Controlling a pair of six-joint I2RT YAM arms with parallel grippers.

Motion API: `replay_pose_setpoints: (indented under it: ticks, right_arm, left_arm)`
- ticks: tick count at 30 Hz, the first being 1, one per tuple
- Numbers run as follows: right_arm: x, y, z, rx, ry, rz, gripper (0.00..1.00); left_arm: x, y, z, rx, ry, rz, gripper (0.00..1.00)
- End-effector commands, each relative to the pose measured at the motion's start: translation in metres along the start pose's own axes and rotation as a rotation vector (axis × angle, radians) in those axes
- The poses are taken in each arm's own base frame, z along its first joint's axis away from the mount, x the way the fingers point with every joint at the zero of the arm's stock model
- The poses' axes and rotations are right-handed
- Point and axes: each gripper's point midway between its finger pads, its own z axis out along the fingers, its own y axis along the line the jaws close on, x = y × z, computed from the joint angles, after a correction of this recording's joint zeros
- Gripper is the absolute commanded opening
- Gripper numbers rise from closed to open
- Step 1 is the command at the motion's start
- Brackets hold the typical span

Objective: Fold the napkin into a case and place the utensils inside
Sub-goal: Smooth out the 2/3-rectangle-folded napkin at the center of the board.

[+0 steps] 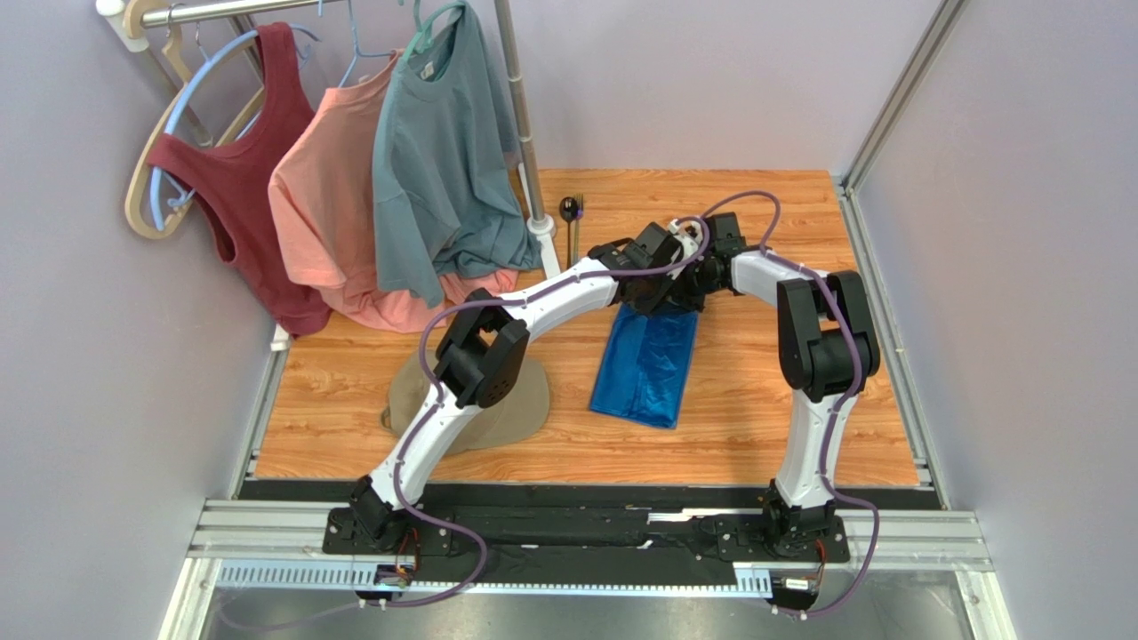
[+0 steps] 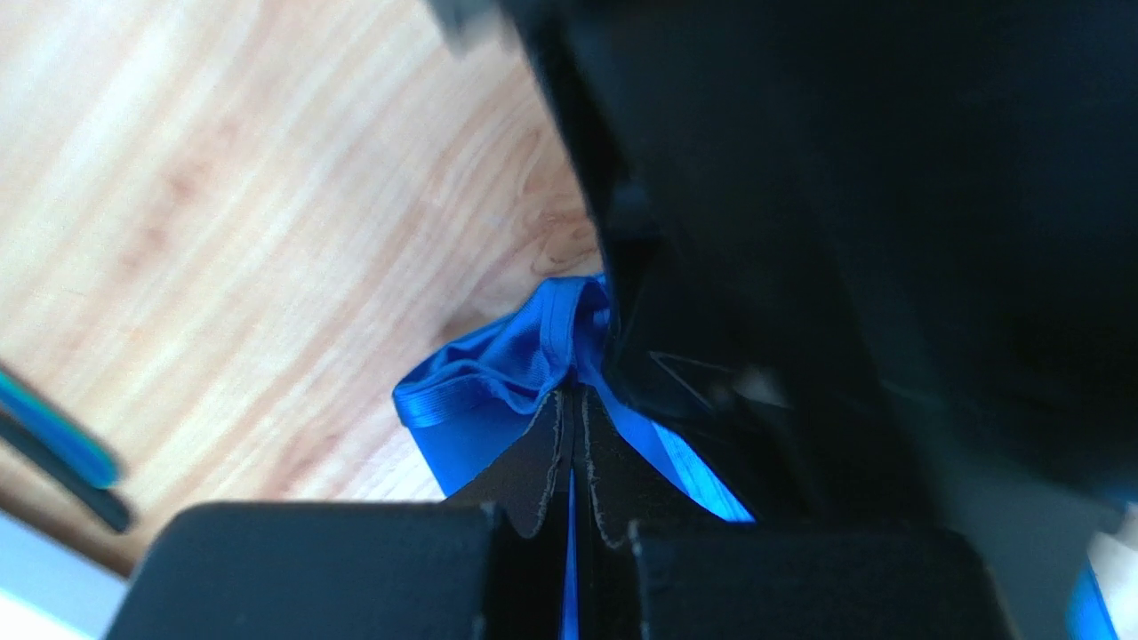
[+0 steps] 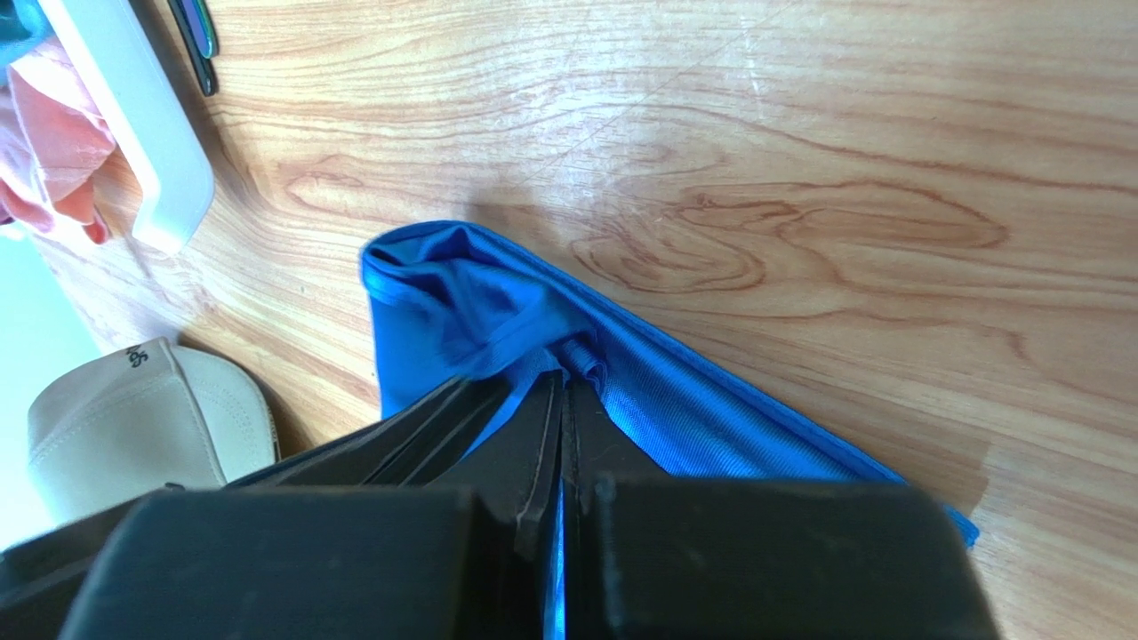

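The bright blue napkin [image 1: 645, 367] lies as a narrow, long folded strip on the wooden table, its far end bunched. Both grippers meet at that far end. My left gripper [image 2: 575, 407] is shut on a pinch of the napkin [image 2: 488, 387], blue cloth showing between its fingers. My right gripper [image 3: 562, 387] is shut on the same end of the napkin [image 3: 454, 300], close against the left one. The utensils [image 1: 572, 220] lie side by side beyond the napkin, next to the rack's foot. They show blurred at the left edge of the left wrist view [image 2: 54, 447] and at the top left of the right wrist view [image 3: 198, 34].
A tan cap [image 1: 514, 414] sits left of the napkin, partly under my left arm. A clothes rack with its white foot [image 3: 134, 120] stands at the back left, hung with a grey-teal T-shirt [image 1: 434, 160], a pink shirt and a maroon top. Walls close both sides.
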Motion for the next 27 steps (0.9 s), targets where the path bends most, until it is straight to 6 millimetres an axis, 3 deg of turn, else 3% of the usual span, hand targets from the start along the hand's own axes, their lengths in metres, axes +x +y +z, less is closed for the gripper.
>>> replay_pose_setpoints:
  ticks: [1,7,9,10,11,12,14,27]
  right_arm:
    - [-0.005,0.005,-0.002,-0.037,-0.021,0.007,0.0]
    - [-0.011,0.007,-0.016,-0.047,-0.05,0.027,0.0]
    - [-0.012,0.01,-0.019,-0.056,-0.052,0.026,0.0]
    - [-0.013,0.011,-0.022,-0.061,-0.056,0.022,0.0]
    - [-0.014,0.013,-0.023,-0.066,-0.059,0.022,0.0]
    - [-0.014,0.015,-0.025,-0.074,-0.057,0.019,0.0]
    - [-0.015,0.017,-0.027,-0.077,-0.062,0.016,0.0]
    - [-0.018,0.029,-0.032,-0.106,-0.065,0.008,0.0]
  left_arm:
    - [0.015,-0.002,0.009,-0.016,0.054,-0.08,0.0]
    - [0.013,0.008,0.008,0.019,0.052,-0.187,0.02]
    - [0.013,0.012,0.004,0.033,0.047,-0.223,0.08]
    - [0.011,0.01,0.001,0.06,0.039,-0.23,0.16]
    - [-0.001,0.01,-0.008,0.075,-0.004,-0.244,0.19]
    - [0.003,0.01,-0.009,0.09,0.003,-0.252,0.22]
    - [-0.006,0.009,-0.021,0.113,-0.024,-0.274,0.31]
    - [-0.035,0.026,-0.07,0.255,-0.118,-0.402,0.32]
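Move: Both hands already sit with shut fingers at the napkin's far end, about 2 cm apart. The napkin's middle lies some 9 cm back and 1 cm left of the left hand, about 2 cm below it. From the right hand it is about 9 cm back, 2 cm left and 1 cm down. The spoon and fork lie roughly 12 cm ahead and 12 cm left of the left hand, and the rack foot 9 cm ahead and 17 cm left. The left fingers let go of the napkin's far edge: after a dip of about 1 cm they part by a third. The hand slides some 3 cm left towards the far-left corner and finally lifts, its wrist turning about 20 degrees so the fingers point more to the right. The right hand keeps its shut grip on the far edge, easing slightly right and up about 1 cm. ##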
